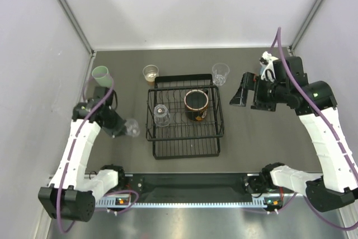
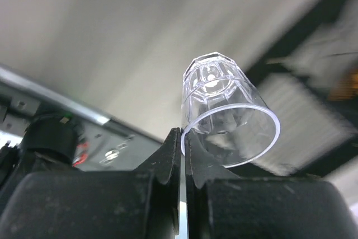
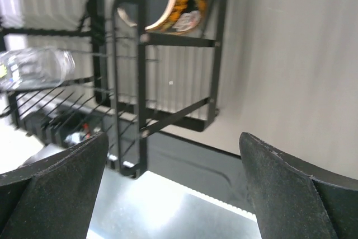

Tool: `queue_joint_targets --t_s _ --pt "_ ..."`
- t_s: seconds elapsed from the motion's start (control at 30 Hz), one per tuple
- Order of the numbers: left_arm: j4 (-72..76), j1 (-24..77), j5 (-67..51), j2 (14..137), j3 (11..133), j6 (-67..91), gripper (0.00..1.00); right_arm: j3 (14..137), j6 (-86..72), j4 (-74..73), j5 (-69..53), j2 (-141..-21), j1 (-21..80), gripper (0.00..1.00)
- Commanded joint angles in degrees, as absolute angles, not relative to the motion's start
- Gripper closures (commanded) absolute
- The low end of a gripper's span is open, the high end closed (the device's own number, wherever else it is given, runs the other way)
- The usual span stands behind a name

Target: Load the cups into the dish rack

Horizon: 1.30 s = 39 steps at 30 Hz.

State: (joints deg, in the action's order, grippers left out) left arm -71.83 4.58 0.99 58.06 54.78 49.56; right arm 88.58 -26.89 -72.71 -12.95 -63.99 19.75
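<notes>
The black wire dish rack [image 1: 185, 138] sits mid-table. Inside it stand a dark cup [image 1: 196, 104] and an upturned clear glass [image 1: 161, 115]. My left gripper [image 1: 124, 128] hovers just left of the rack, shut on the rim of a clear plastic glass [image 2: 229, 121], pinching its wall between the fingertips [image 2: 174, 148]. At the back stand a pale green tumbler [image 1: 102, 75], a tan-brown cup [image 1: 150, 73] and another clear glass [image 1: 220, 73]. Right of the rack, my right gripper [image 1: 240, 94] is wide open and holds nothing. Its wrist view shows the rack [image 3: 140, 82], the dark cup [image 3: 168, 4] and the upturned glass [image 3: 36, 65].
Grey walls close the table off at the back and on both sides. A metal strip with the arm bases [image 1: 190, 186] runs along the near edge. The green tumbler stands close to the left wall, behind my left arm.
</notes>
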Motion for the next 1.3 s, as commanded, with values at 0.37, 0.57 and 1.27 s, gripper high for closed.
queue_joint_targets --t_s 0.37,0.57,1.27 --pt "-73.40 4.48 -17.82 59.24 96.23 49.83 1.00 98.71 -31.02 -58.31 -39.89 -63.37 20.13 0.00" --pt "-61.63 4.48 -38.29 59.94 93.97 56.13 1.00 93.08 -36.82 -49.32 -46.40 -60.74 22.93 0.00" --pt "2.62 5.80 -57.48 51.24 69.79 89.82 1.00 88.23 -49.04 -16.80 -45.88 -67.40 35.42 0.00"
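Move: My left hand already holds the clear cup by its rim, just off the table. The open right gripper it is taken to is about 60 cm to its right, 5 ahead and 16 higher. From the left hand, the rack's middle is some 12 cm ahead, 32 right and 6 lower, with the racked glass about 11 ahead and 20 right. From my right hand, the held cup is about 57 cm left, 3 back and 19 lower; the racked mug is roughly 25 left, 9 ahead. I sweep the cup up some 35 cm with my left hand, first straight up with a little forward, then also about 14 cm right, towards my right gripper, keeping the rim pinch while the wrist swings from pointing down to pointing right. Meanwhile my right hand, wide open, rises and goes left about 15 cm each, drawing back about 5, and swings its fingers round to face the cup. ##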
